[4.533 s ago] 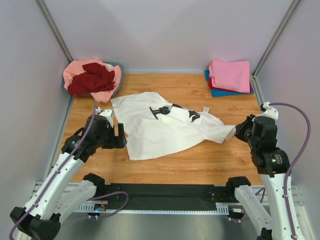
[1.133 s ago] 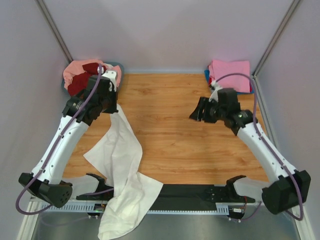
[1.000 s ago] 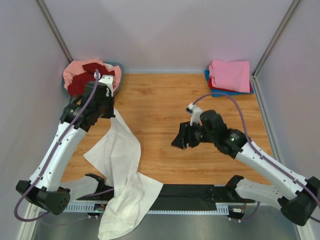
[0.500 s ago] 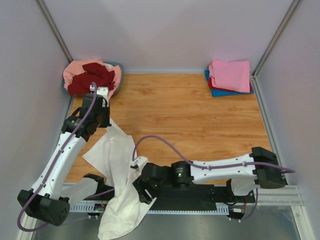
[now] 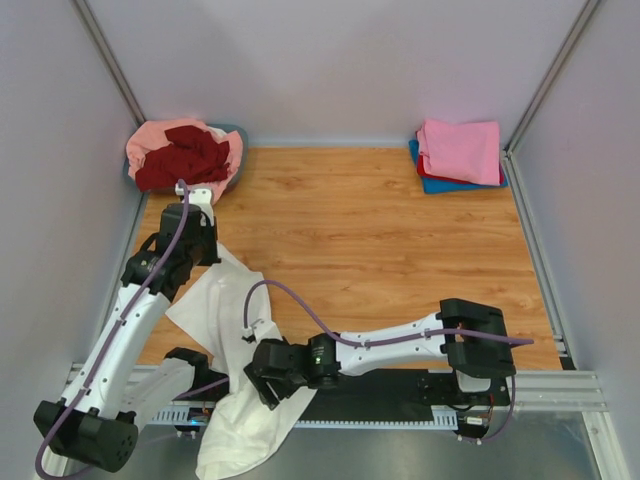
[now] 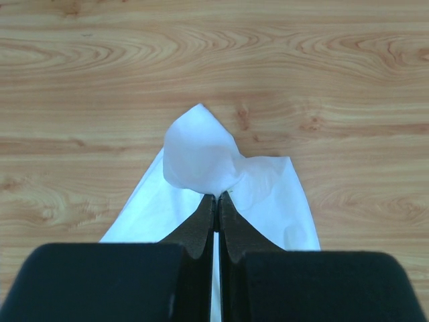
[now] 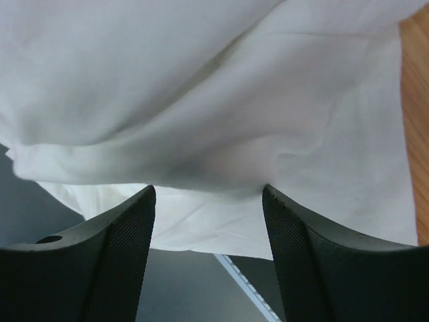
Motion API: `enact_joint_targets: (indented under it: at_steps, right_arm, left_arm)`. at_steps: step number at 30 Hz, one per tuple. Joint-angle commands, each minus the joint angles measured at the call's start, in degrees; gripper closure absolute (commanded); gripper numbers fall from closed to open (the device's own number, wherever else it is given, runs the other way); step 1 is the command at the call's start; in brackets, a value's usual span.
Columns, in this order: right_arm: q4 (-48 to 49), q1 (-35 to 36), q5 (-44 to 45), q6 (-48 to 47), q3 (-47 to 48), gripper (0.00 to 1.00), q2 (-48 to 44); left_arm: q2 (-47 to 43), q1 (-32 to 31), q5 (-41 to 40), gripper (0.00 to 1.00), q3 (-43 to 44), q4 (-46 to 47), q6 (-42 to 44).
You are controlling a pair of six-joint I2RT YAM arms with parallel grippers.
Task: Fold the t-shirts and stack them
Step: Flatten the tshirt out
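The large off-white t-shirt hangs from my left gripper and drapes over the table's near left edge, its lower end below the rail. In the left wrist view the left gripper is shut on a bunched corner of the off-white t-shirt above the wood. My right arm reaches across to the near left, and the right gripper lies against the draped cloth. In the right wrist view the right gripper is open, with a fold of the off-white t-shirt just beyond its fingertips.
A grey-blue tub at the back left holds crumpled salmon-pink and dark red t-shirts. At the back right lies a folded stack: bright pink t-shirt on top, red and blue t-shirt edges under it. Grey walls enclose the table.
My right arm has swung from the table's middle down to the near left edge, onto the hanging shirt, with its jaws widening. My left gripper has drawn nearer with the shirt corner.
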Motion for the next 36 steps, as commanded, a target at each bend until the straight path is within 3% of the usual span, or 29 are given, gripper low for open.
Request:
enact_joint_targets:
  at_steps: [1, 11, 17, 25, 27, 30, 36]
  right_arm:
    - [2.6, -1.5, 3.7, 5.5, -3.2, 0.34, -1.5]
    - [9.8, -3.4, 0.2, 8.3, -8.6, 0.36, -1.7]
    - [15.4, -3.4, -2.2, 7.0, -10.2, 0.48, -2.9]
    - [16.0, -3.4, -2.6, 6.6, -10.2, 0.75, -2.2]
    - [14.9, -3.4, -1.8, 6.5, -9.6, 0.86, -2.1]
    - [10.6, -3.4, 0.7, 6.6, -8.7, 0.93, -3.4]
    - [-5.8, -3.4, 8.7, 6.4, -6.8, 1.00, -9.8]
  left_arm:
    - [-1.2, 0.4, 0.3, 1.00, 0.0, 2.9, 0.3]
    - [-1.1, 0.4, 0.2, 1.00, -0.2, 2.9, 0.5]
    - [-1.0, 0.4, 0.2, 1.00, -0.2, 2.7, 0.4]
    - [-0.9, 0.4, 0.1, 1.00, -0.2, 2.7, 0.4]
    - [-0.9, 0.4, -0.1, 1.00, -0.2, 2.7, 0.5]
    - [-0.9, 0.4, -0.2, 1.00, -0.3, 2.6, 0.3]
    - [-0.9, 0.4, -0.5, 1.00, -0.2, 2.6, 0.4]
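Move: My right hand is open in front of the table, by the draped t-shirt. The fold I go for is about 2 cm ahead, 1 cm right and 3 cm below it. The table's front edge is some 7 cm straight ahead and 4 cm lower; the shirt corner my left hand holds is roughly 27 cm ahead, 11 cm left and 14 cm higher. From my left hand that fold lies about 25 cm back, 12 cm right and 17 cm down. I sink my open right hand about 5 cm, down with some right and forward, into the loose cloth, turning roughly 10 degrees clockwise. Easing back left 2 or 3 cm, I close the fingers until they pinch the fold, then head off right and forward about 3 cm, starting to rise. My left hand stays put, still pinching its raised corner. ##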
